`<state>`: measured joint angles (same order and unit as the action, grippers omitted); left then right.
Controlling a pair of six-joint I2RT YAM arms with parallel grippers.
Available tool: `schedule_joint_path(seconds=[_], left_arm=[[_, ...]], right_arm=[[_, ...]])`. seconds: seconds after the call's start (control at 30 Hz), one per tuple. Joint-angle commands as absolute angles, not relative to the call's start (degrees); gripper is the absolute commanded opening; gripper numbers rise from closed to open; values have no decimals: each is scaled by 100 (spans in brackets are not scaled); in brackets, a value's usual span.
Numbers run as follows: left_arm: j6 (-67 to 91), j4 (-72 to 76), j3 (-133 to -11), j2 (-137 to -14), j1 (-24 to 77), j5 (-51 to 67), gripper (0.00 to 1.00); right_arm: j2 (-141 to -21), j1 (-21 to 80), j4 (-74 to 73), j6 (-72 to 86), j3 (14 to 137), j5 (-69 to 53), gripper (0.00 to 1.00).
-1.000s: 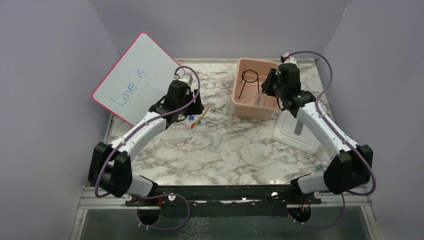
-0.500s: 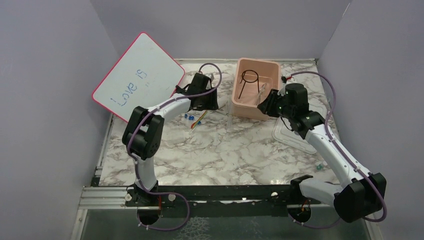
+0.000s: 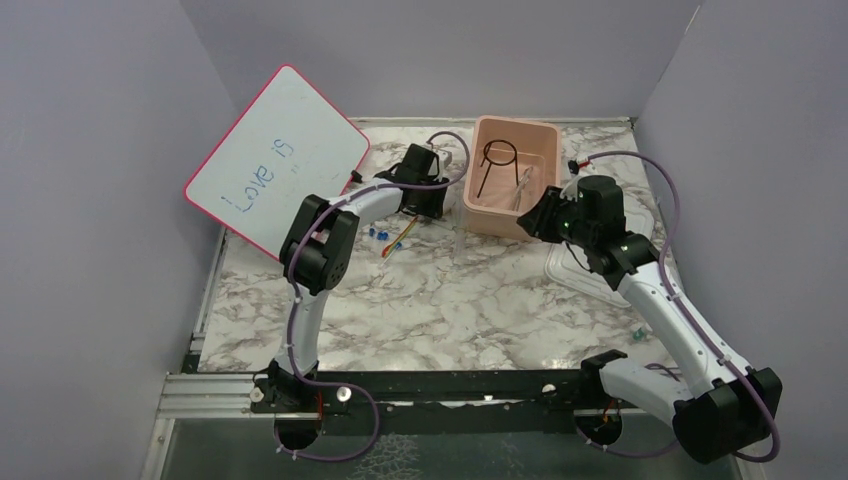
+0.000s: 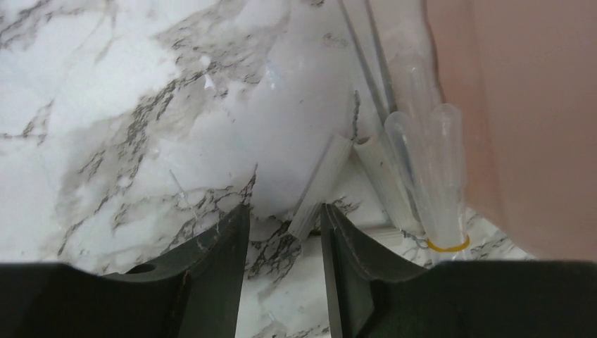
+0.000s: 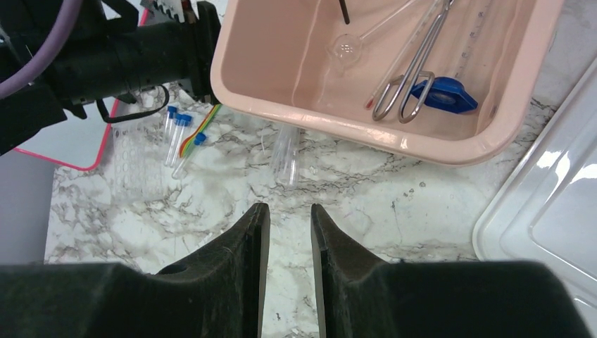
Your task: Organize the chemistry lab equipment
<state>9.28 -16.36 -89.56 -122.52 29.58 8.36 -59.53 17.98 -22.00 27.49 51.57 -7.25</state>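
Note:
My left gripper (image 3: 432, 205) is stretched out beside the left wall of the pink tub (image 3: 500, 222). In the left wrist view its jaws (image 4: 284, 209) stand open over bare marble, and a ribbed clear piece (image 4: 320, 186) lies just past the tips. Clear tubes (image 4: 433, 176) bound by a yellow band lie to the right. My right gripper (image 5: 289, 207) is open a little and empty, hovering in front of the tub. The black ring stand (image 3: 497, 160), metal tongs (image 5: 415, 70) and a blue piece (image 5: 443, 95) are in the tub. Blue-capped vials (image 5: 176, 130), a red-yellow rod (image 5: 200, 130) and a clear tube (image 5: 285, 151) lie on the table.
The pink-rimmed whiteboard (image 3: 275, 160) leans at the back left. A white lid (image 5: 556, 211) lies right of the tub, partly under my right arm. A small teal item (image 3: 637, 330) sits near the table's right edge. Purple walls close in three sides.
My left arm has swung right, from the vials to the tub's left wall, and its jaws have narrowed. My right gripper has drawn back from over the tub to its front corner.

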Motion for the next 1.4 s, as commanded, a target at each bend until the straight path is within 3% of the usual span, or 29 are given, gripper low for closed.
schedule_joint_path(seconds=[0.0,0.47,0.6,1.07,1.37], left_arm=[[443,-1735,-9320,-12629,2985,1429,42],[-607,-2106,-8826,-12637,3113,531,12],[-658,-2223,-8792,-12611,3138,136,0],[-345,-2650,-9021,-11034,3008,-935,0],[372,-2631,-9547,-9958,3078,678,0]], right_arm=[[-5811,1776,-2349,2795,5176,-799,32],[-5836,1777,-2397,2816,5224,-660,31],[-5885,1780,-2391,2820,5251,-658,31],[-5789,1778,-2404,2821,5419,-823,31],[-5541,1775,-2399,2886,5586,-284,31]])
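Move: The clay triangle lies just under the left gripper, about 1 cm ahead, 2 cm to the right and 2 cm down, one tube almost between the open fingers. The bundled pipettes are some 5 cm to the gripper's right and 4 cm nearer; the pink bin's middle is about 15 cm right and 5 cm ahead. The rainbow strip's middle is about 8 cm left and 4 cm nearer. From the right hand, the triangle lies roughly 14 cm ahead, 17 cm left and 19 cm down. Ease the left gripper about 1 cm down and 1 cm right onto the clay triangle, turning it some 10 degrees clockwise as the half-open fingers close and pinch a tube. Then, keeping that pinch, shift about 5 cm left, away from the pipettes and bin, and lift quickly some 15 cm, rolling the hand's left side up on the way and tipping the fingers outward towards the end. ##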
